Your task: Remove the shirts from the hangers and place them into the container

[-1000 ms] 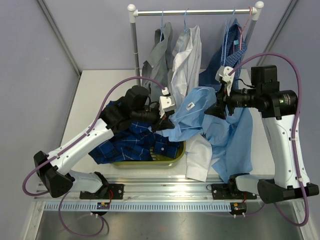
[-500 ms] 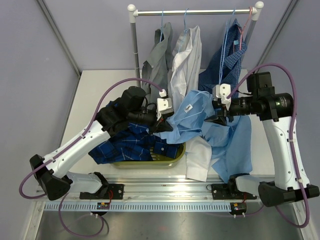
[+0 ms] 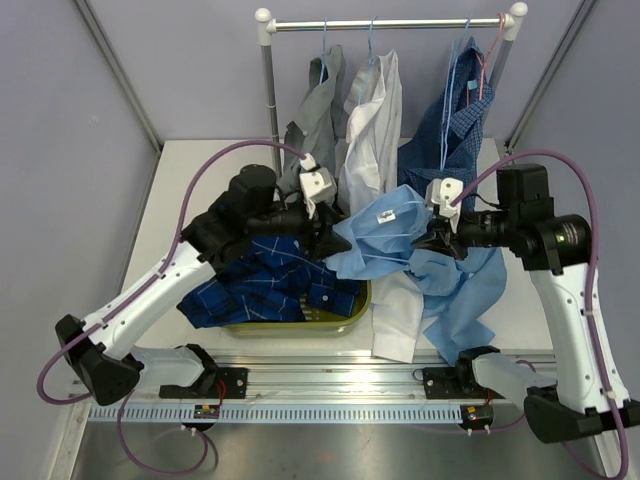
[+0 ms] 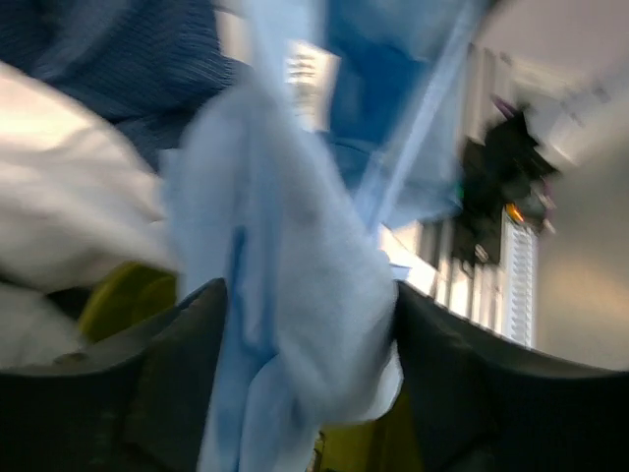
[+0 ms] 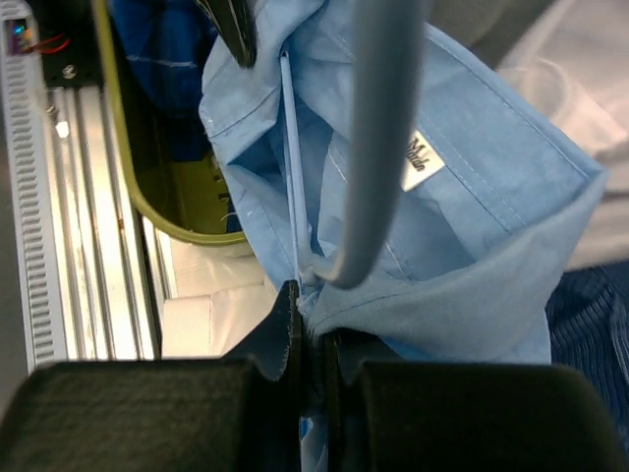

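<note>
A light blue shirt (image 3: 385, 232) hangs in the air between my two grippers, just right of the olive-green container (image 3: 345, 315). My right gripper (image 3: 426, 240) is shut on its bunched fabric (image 5: 442, 246); a thin light-blue hanger (image 5: 289, 157) wire runs inside the shirt down to the jaws (image 5: 310, 307). My left gripper (image 3: 337, 240) is open, and a fold of the shirt (image 4: 295, 295) lies between its spread fingers (image 4: 177, 374). A dark blue windowpane-check shirt (image 3: 255, 280) fills the container. Grey (image 3: 315, 115), white (image 3: 375, 115) and navy small-check (image 3: 455, 130) shirts hang on hangers.
The silver rail (image 3: 390, 23) with white knobs crosses the back, its post (image 3: 268, 100) standing left of the grey shirt. White cloth (image 3: 398, 318) and more light blue fabric (image 3: 465, 300) drape over the table to the right of the container. Grey walls close both sides.
My left gripper has opened and its wrist has risen toward the back. My right gripper has closed on the light blue shirt and shifted down and toward the front.
</note>
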`<act>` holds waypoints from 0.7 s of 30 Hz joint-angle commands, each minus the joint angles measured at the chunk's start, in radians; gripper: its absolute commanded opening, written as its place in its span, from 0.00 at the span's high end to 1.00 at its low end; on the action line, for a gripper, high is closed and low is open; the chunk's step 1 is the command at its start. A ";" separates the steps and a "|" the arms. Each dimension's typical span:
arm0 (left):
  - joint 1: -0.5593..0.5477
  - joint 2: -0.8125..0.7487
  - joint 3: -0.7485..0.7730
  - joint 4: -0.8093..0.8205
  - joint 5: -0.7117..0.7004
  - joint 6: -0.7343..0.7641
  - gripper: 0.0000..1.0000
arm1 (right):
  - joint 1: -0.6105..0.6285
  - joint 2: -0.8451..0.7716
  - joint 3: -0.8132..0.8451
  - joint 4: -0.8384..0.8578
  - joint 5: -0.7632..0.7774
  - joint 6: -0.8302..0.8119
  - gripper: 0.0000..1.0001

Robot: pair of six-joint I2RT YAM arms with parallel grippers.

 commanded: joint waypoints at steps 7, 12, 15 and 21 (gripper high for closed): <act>0.122 -0.157 -0.068 0.169 -0.453 -0.297 0.05 | -0.066 -0.143 -0.038 0.297 0.294 0.567 1.00; 0.121 -0.157 -0.101 0.182 -0.368 -0.487 0.06 | -0.079 -0.137 -0.068 0.343 0.259 0.677 1.00; 0.093 -0.139 -0.117 0.238 -0.343 -0.547 0.06 | -0.079 -0.132 -0.086 0.355 0.243 0.694 1.00; -0.032 -0.033 -0.051 0.243 -0.461 -0.515 0.11 | -0.086 -0.134 -0.117 0.371 0.197 0.710 1.00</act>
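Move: The light-blue shirt's collar part is slung between the hands. Its middle is about 10 cm to the left gripper's right and 2 cm ahead, nearly level; from the right gripper, which holds the hanger with the cloth, it is some 8 cm left and 2 cm ahead. From the left gripper, the container's middle is about 15 cm left, 10 cm ahead and 27 cm below; the white shirt hangs roughly 18 cm ahead and 9 cm right. Open the left gripper wide and draw it clear of the light-blue fold, forward, left and up by about 6 cm each way, swinging its fingers some 30 degrees counter-clockwise; then bring it back right and down beside the shirt, still open. Meanwhile keep the right gripper shut on hanger and cloth, carry it right, up and forward about 3 cm each, turn it clockwise, then sink it. ##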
